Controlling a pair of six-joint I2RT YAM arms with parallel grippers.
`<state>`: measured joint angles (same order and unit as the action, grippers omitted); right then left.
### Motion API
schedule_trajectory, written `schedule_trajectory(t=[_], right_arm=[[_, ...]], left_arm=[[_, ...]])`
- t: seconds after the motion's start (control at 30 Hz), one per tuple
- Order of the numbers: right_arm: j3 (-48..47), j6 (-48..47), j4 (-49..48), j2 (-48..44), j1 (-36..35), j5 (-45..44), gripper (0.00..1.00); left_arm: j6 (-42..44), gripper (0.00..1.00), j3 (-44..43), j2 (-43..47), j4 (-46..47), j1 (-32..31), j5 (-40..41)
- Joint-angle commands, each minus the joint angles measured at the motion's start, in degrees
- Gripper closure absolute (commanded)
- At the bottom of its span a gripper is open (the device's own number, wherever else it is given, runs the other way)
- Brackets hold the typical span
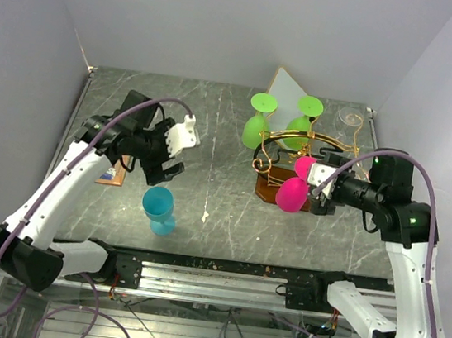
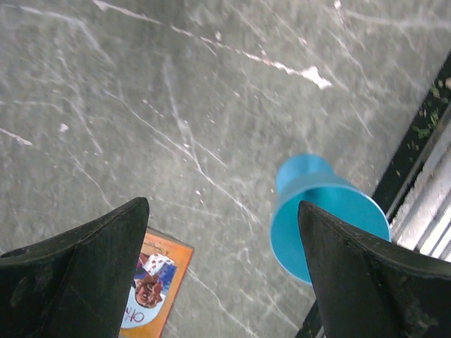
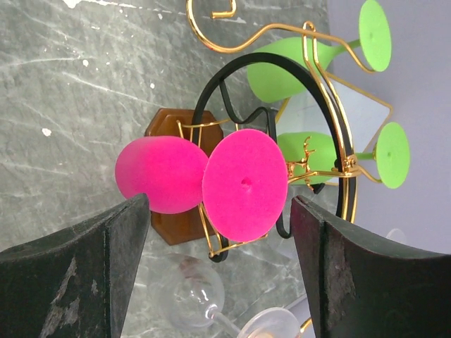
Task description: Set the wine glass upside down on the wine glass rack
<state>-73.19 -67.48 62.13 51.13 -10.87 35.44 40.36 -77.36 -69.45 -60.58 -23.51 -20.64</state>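
A pink wine glass (image 3: 161, 174) hangs bowl-down on the gold wine glass rack (image 1: 313, 140), its round foot (image 3: 245, 184) caught in the wire arms. My right gripper (image 3: 220, 211) is open; its fingers stand either side of that foot with a gap on both sides. In the top view the right gripper (image 1: 320, 190) sits just right of the pink glass (image 1: 292, 193). A blue wine glass (image 1: 158, 208) stands upright on the table. Above it, my left gripper (image 2: 224, 211) is open and holds nothing, with the blue glass (image 2: 310, 204) by its right finger.
Two green glasses (image 1: 257, 125) (image 1: 302, 122) hang on the rack's far side. A clear glass (image 3: 190, 299) hangs upside down at the rack's back right. A white diamond panel (image 1: 291, 87) leans at the back wall. An orange card (image 2: 151, 282) lies at the left.
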Motion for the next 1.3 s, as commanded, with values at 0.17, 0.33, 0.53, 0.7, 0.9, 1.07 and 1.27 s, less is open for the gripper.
schedule_trajectory(t=[0.17,0.33,0.53,0.7,0.9,1.07,1.27], right_arm=[[-1.0,1.5,-0.4,-0.3,0.8,1.9,0.19],[-0.2,1.5,-0.6,-0.5,0.9,1.7,0.19],[1.1,1.4,-1.0,-0.8,1.0,1.1,0.19],[1.7,1.3,-1.2,-1.0,0.9,0.8,0.19],[1.3,1.1,-1.3,-0.6,0.9,0.3,0.19],[-0.6,2.0,-2.4,0.0,1.0,-2.4,0.19],[-3.1,2.7,-1.7,1.1,1.0,-2.8,0.19]], left_arm=[[9.2,0.15,6.9,2.5,-7.3,-0.2,-0.1],[8.1,0.30,8.8,-0.8,-5.8,-0.2,0.5],[7.4,0.56,9.3,-3.6,-5.9,-0.3,-2.5],[7.3,0.64,10.5,-4.0,-5.4,-0.3,-3.0],[7.0,0.77,11.8,-4.0,-4.8,-0.4,-4.8],[6.1,0.93,11.7,-4.1,-3.9,-0.4,-4.9],[4.6,0.93,6.6,-4.6,-5.5,-0.4,-6.8]])
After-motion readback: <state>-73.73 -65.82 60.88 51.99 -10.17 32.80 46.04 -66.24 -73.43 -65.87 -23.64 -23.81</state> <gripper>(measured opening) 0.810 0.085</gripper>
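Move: From the left gripper, the blue wine glass to be picked up stands upright about 9 cm back and 1 cm to the left, its middle some 14 cm below. Of its neighbours on the table top, the white chip mark is about 5 cm back and 11 cm to the right of the gripper, the photo plaque roughly 6 cm ahead and 20 cm to the left. From the right gripper, the blue glass is about 38 cm left, 6 cm back and 20 cm lower. Lower the open left gripper about 9 cm while drawing it back some 5 cm and slightly left, tipping the fingers some 15 to 20 degrees steeper towards the table. Close them during the descent and pinch the blue glass's rim at its forward-left side, one finger inside the bowl and one outside. ##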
